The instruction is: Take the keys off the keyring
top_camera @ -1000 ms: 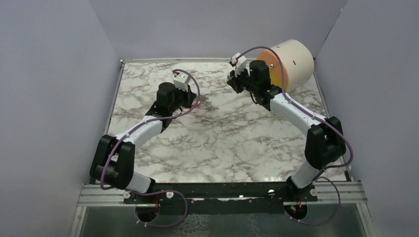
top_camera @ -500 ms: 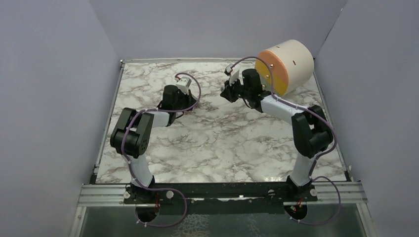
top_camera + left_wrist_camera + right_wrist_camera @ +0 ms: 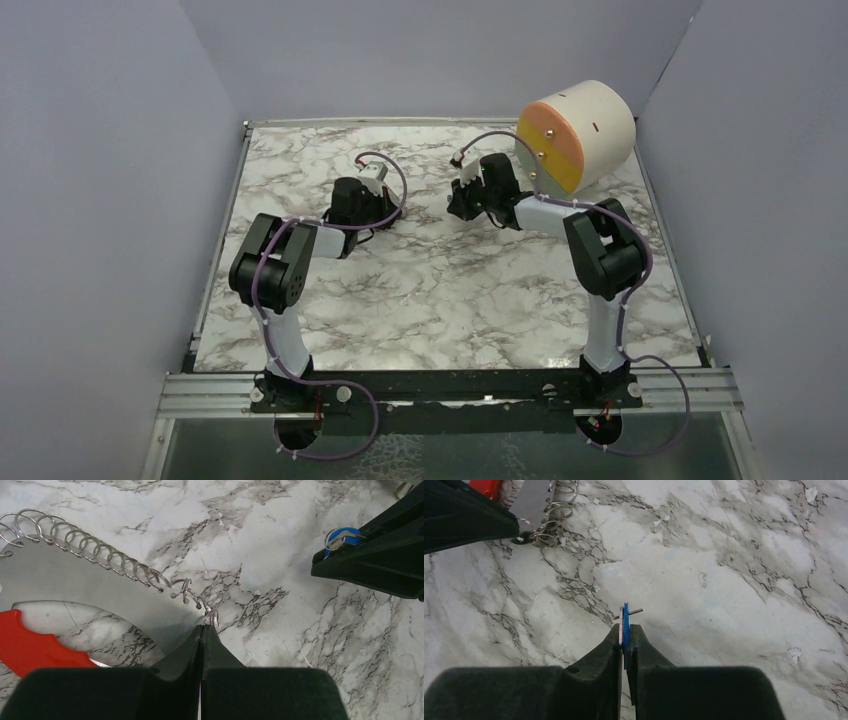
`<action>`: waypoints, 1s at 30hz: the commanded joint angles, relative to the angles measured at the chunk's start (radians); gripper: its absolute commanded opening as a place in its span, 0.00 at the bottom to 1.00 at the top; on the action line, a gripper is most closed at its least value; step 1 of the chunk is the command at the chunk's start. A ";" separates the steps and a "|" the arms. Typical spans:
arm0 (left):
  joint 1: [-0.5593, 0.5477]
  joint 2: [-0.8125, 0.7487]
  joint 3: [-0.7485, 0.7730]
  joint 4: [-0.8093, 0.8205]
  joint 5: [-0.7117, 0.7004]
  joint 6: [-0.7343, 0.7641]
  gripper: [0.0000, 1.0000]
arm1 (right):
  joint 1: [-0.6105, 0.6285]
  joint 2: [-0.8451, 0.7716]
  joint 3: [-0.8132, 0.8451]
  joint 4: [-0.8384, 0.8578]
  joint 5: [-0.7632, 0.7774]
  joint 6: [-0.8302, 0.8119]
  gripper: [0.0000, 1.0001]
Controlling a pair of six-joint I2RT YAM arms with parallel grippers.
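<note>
The keyring (image 3: 100,550) is a silvery coil along a grey curved band with a red part (image 3: 30,642); it lies on the marble at the upper left of the left wrist view. My left gripper (image 3: 202,627) is shut on the small ring at the coil's end. My right gripper (image 3: 625,627) is shut on the tiny blue-and-silvery key (image 3: 625,616), held edge-on just above the table. The key (image 3: 344,535) is apart from the coil, with a bare gap of marble between. In the top view the left gripper (image 3: 385,215) and right gripper (image 3: 458,200) face each other.
A big cream cylinder (image 3: 590,125) with an orange face lies at the back right, just behind the right arm. Grey walls enclose the marble table (image 3: 450,300) on three sides. The coil's end (image 3: 549,525) and the left fingers (image 3: 464,520) show at the right wrist view's upper left.
Both arms have folded, elbows up, and both grippers have come down close to the table. The right gripper has moved left and nearer, away from the cylinder.
</note>
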 commanded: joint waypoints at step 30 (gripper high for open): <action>0.008 -0.384 -0.120 -0.170 -0.163 0.038 0.99 | -0.020 -0.294 -0.147 0.104 0.138 0.025 0.43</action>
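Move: The left fingers still pinch the small ring at the near right end of the ringed blade. The blade's middle is about 5 cm ahead, 6 cm left and some 4 cm lower, its red handle roughly 2 cm ahead and 7 cm left. The right fingers hold the blue tag over bare table, which lies about 3 cm below and 1 cm ahead; the blade's middle is some 15 cm to this hand's left and 4 cm farther out. The tag is about 9 cm right of the left hand. Down about 3 cm and slightly forward, the right hand takes the blue tag to the marble, opens to a little under half and lets go, then climbs some 7 cm, easing right. Meanwhile the left hand eases down and back 1 to 2 cm as its fingers spread fully and let go of the blade's end ring, then lifts about 7 cm clear, drawing farther back and left. ##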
